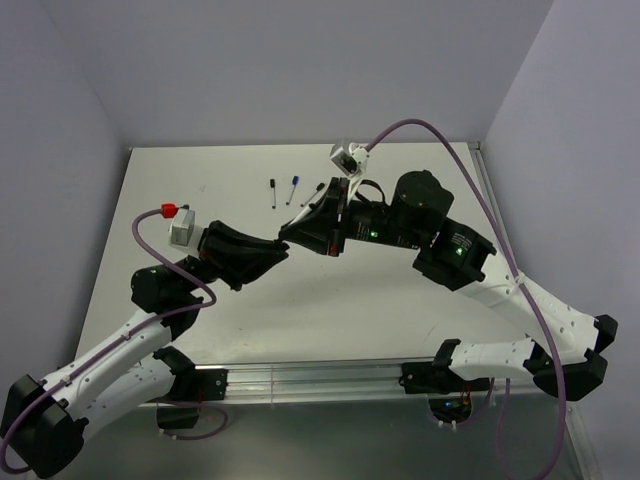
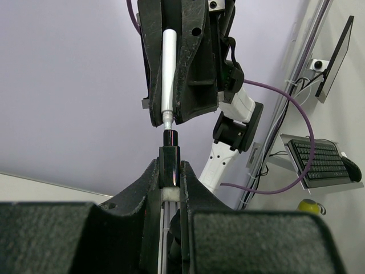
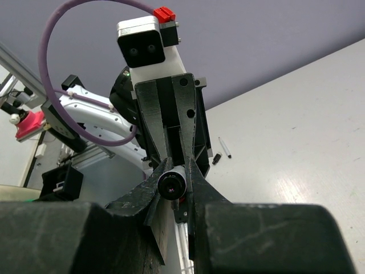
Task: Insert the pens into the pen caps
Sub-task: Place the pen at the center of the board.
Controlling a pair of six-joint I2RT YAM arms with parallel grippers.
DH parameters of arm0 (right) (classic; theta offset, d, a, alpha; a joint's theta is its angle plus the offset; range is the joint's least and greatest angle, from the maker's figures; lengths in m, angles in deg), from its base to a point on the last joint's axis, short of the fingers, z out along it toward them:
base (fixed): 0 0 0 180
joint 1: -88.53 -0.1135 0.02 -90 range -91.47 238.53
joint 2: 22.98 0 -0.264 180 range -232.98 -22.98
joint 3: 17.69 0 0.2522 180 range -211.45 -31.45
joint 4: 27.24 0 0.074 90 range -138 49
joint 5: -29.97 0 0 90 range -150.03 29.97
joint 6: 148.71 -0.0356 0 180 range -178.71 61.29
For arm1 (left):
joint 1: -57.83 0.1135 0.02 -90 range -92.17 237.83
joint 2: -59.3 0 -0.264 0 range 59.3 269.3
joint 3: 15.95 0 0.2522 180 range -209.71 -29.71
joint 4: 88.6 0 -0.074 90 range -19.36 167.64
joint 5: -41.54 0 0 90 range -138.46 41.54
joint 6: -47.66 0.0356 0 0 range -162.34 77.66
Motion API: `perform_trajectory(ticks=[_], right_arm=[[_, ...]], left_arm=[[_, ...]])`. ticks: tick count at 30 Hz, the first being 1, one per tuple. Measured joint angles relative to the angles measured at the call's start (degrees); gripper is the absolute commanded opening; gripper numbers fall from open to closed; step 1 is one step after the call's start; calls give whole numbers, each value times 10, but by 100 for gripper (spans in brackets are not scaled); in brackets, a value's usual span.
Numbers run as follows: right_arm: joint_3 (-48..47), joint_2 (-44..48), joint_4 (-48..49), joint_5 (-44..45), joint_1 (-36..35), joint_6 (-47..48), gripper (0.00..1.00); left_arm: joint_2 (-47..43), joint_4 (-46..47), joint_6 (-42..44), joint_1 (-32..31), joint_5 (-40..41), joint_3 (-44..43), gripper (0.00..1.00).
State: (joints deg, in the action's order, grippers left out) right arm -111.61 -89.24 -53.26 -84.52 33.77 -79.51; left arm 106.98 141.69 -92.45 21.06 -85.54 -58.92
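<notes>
In the left wrist view my left gripper [image 2: 170, 165] is shut on a black pen cap [image 2: 170, 154] that stands upright between its fingers. Straight above it, my right gripper [image 2: 171, 117] holds a white-barrelled pen [image 2: 169, 68] with the tip pointing down, right at the cap's mouth. The right wrist view shows that pen [image 3: 173, 184] end-on, clamped in my right gripper [image 3: 174, 171]. From the top, both grippers meet nose to nose over the table's middle [image 1: 285, 243]. Three more pens [image 1: 292, 190] lie on the table behind them.
A loose pen [image 3: 226, 147] and a small black cap [image 3: 217, 158] lie on the white table [image 1: 400, 320] beyond the grippers. Grey walls close the table on the left, back and right. A metal rail [image 1: 320, 375] runs along the near edge.
</notes>
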Motion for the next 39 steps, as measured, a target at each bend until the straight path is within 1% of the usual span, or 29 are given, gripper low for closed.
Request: perform_trajectory(ticks=[10, 14, 18, 21, 26, 29, 31, 35, 39], right_arm=[[-3, -13, -6, 28, 0, 7, 0], [18, -20, -3, 60, 1, -2, 0], [42, -37, -8, 70, 31, -24, 0], [53, -69, -16, 67, 58, -43, 0], [62, -133, -21, 89, 87, -56, 0], [107, -174, -25, 119, 96, -69, 0], [142, -206, -27, 136, 99, -83, 0], [188, -257, -35, 156, 99, -113, 0], [205, -285, -17, 169, 99, -161, 0]], left_arm=[[2, -5, 14, 3, 25, 14, 0], [6, -27, 26, 4, 51, 26, 0], [4, -72, 32, 5, 92, 63, 0], [-5, -134, 38, 5, 141, 84, 0], [-42, -293, 32, 0, 256, 97, 0], [-68, -378, 17, -2, 348, 88, 0], [-69, -426, 6, -3, 403, 70, 0], [-31, -506, -24, -3, 480, 29, 0], [58, -592, -60, -3, 542, -18, 0]])
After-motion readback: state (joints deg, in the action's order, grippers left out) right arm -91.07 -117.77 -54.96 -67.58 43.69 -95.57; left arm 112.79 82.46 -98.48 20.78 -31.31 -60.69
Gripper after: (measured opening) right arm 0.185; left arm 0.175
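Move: The pen in the right fingers reaches to the black cap held in the left fingers, roughly 4 cm left of the right hand and a little lower. The blue-capped pen on the board lies some 43 cm ahead of the right hand, 2 cm to its left and 42 cm below, with black-capped pens about 6 cm either side of it. From the left hand the blue-capped pen is about 44 cm straight ahead and 40 cm below. Pen and black cap are carried apart towards the board, each still pinched in its own hand. The right hand first sinks and reaches forward together, then drops almost straight down, about 36 cm lower in all, as its fingers turn from pointing left to mostly down. The left hand descends some 22 cm while going forward and a little left, swinging its fingers from right-and-up to forward and slightly down. ##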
